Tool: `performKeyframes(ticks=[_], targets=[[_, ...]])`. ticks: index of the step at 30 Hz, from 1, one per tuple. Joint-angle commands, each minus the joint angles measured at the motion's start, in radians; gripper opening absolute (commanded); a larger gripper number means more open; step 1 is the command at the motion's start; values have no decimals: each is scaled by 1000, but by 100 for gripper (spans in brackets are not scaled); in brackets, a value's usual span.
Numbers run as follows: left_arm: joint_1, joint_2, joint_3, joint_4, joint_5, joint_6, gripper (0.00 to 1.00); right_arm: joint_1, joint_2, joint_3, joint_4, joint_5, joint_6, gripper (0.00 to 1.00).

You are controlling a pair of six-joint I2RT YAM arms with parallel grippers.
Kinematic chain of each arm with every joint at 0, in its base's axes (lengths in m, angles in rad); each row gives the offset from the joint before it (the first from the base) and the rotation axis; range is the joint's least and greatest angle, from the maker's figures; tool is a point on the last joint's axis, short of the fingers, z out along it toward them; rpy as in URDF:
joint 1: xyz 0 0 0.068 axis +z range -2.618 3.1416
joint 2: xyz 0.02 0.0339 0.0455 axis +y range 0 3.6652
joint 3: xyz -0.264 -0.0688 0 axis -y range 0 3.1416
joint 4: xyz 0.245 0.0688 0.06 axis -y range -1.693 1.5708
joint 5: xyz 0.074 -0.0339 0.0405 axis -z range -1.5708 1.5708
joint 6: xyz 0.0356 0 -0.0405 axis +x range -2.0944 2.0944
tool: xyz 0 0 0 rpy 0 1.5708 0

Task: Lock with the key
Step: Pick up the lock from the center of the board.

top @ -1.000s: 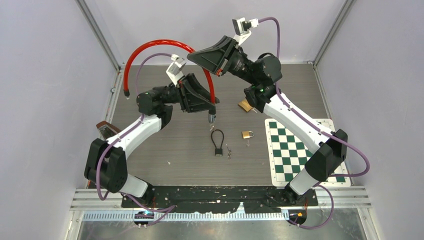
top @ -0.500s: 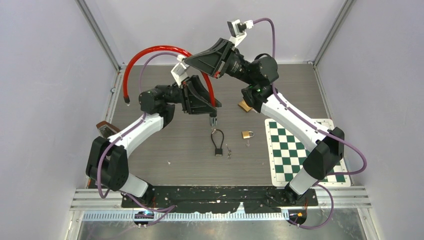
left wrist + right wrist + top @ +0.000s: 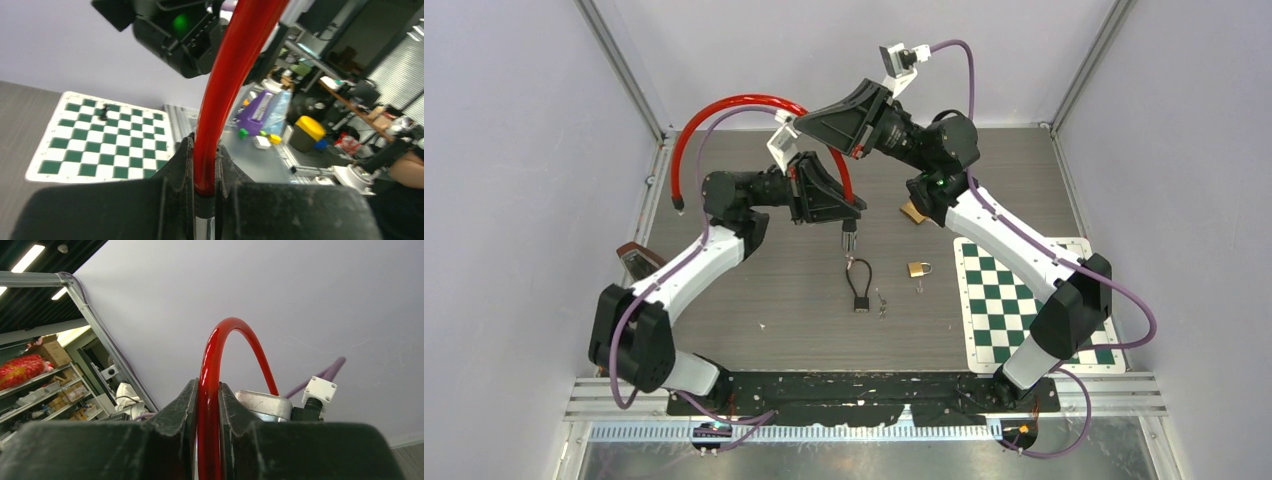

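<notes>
A red cable lock (image 3: 724,102) arches above the back of the table, held by both arms. My left gripper (image 3: 852,210) is shut on the red cable (image 3: 225,95) just above its black collar and silver metal end (image 3: 848,238), which hangs down below the jaws. Higher up, my right gripper (image 3: 806,120) is shut on the same cable (image 3: 209,390). The cable's other end (image 3: 678,203) dangles free at the left. A small bunch of keys (image 3: 881,303) lies on the table below, apart from both grippers.
A black cable padlock (image 3: 859,285) lies beside the keys. One brass padlock (image 3: 918,269) lies with a key (image 3: 920,288) near it, another (image 3: 913,211) sits under the right arm. A green chessboard mat (image 3: 1024,305) covers the right side. A brown object (image 3: 632,258) sits at the left edge.
My left gripper's jaws have closed onto the red cable near its metal end. The right gripper shifted slightly down with the cable, and the left arm drew back a little.
</notes>
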Motion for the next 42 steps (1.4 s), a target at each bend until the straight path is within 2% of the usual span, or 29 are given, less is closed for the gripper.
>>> performKeyframes(ticks=[1, 3, 5, 9, 14, 17, 22, 25, 28, 31, 33, 35, 42], targets=[[26, -152, -30, -609, -101, 491, 0, 4, -96, -41, 99, 53, -73, 16], [28, -198, 2, -935, -170, 731, 0, 1, -117, -70, 82, 77, -123, 24], [28, -216, 49, -1179, -226, 910, 0, -2, -131, -88, 53, 94, -172, 29], [28, -218, 121, -1473, -295, 1114, 0, -7, -150, -129, 9, 155, -216, 36], [28, -233, 98, -1577, -329, 1175, 0, -12, -179, -189, -37, 265, -210, 53], [28, -234, 94, -1626, -337, 1167, 0, -14, -196, -205, -82, 333, -214, 58], [28, -223, 125, -1774, -422, 1202, 0, -22, -214, -171, -272, 377, -292, 64], [28, -214, 141, -1853, -458, 1249, 0, -23, -203, -116, -390, 315, -414, 68], [24, -207, 154, -1926, -433, 1322, 0, -24, -170, -10, -612, 210, -647, 72], [12, -202, 170, -2018, -393, 1410, 0, -22, -140, 59, -767, 61, -841, 80], [-1, -205, 169, -2053, -386, 1442, 0, -19, -115, 110, -938, -4, -921, 81], [-8, -208, 163, -2058, -376, 1441, 0, -12, -99, 150, -1024, -43, -983, 82], [-28, -195, 187, -2136, -365, 1497, 0, 40, -85, 145, -1084, -67, -1093, 80]])
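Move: The red cable lock is already in both hands. The bare table it is taken down to lies about 39 cm below the left hand, some 7 cm to its left and 1 cm back. From the left hand, the black cable lock lies 8 cm ahead and 1 cm right, its keys 6 cm ahead and 5 cm right, both on the table. From the right hand, which grips the red arch, the red lock's barrel is about 20 cm below, 8 cm right, 4 cm back. The red cable lock, still pinched near its barrel by the left hand, is lowered some 18 cm towards the bare table, drifting 6 cm left. That hand swings 5 cm forward, then back, rolling about 50 degrees until its fingers slant down to the right. The right hand opens wide and lets go of the cable, easing 6 cm forward, then dropping and drawing back to end about 12 cm lower, fingers levelled. ##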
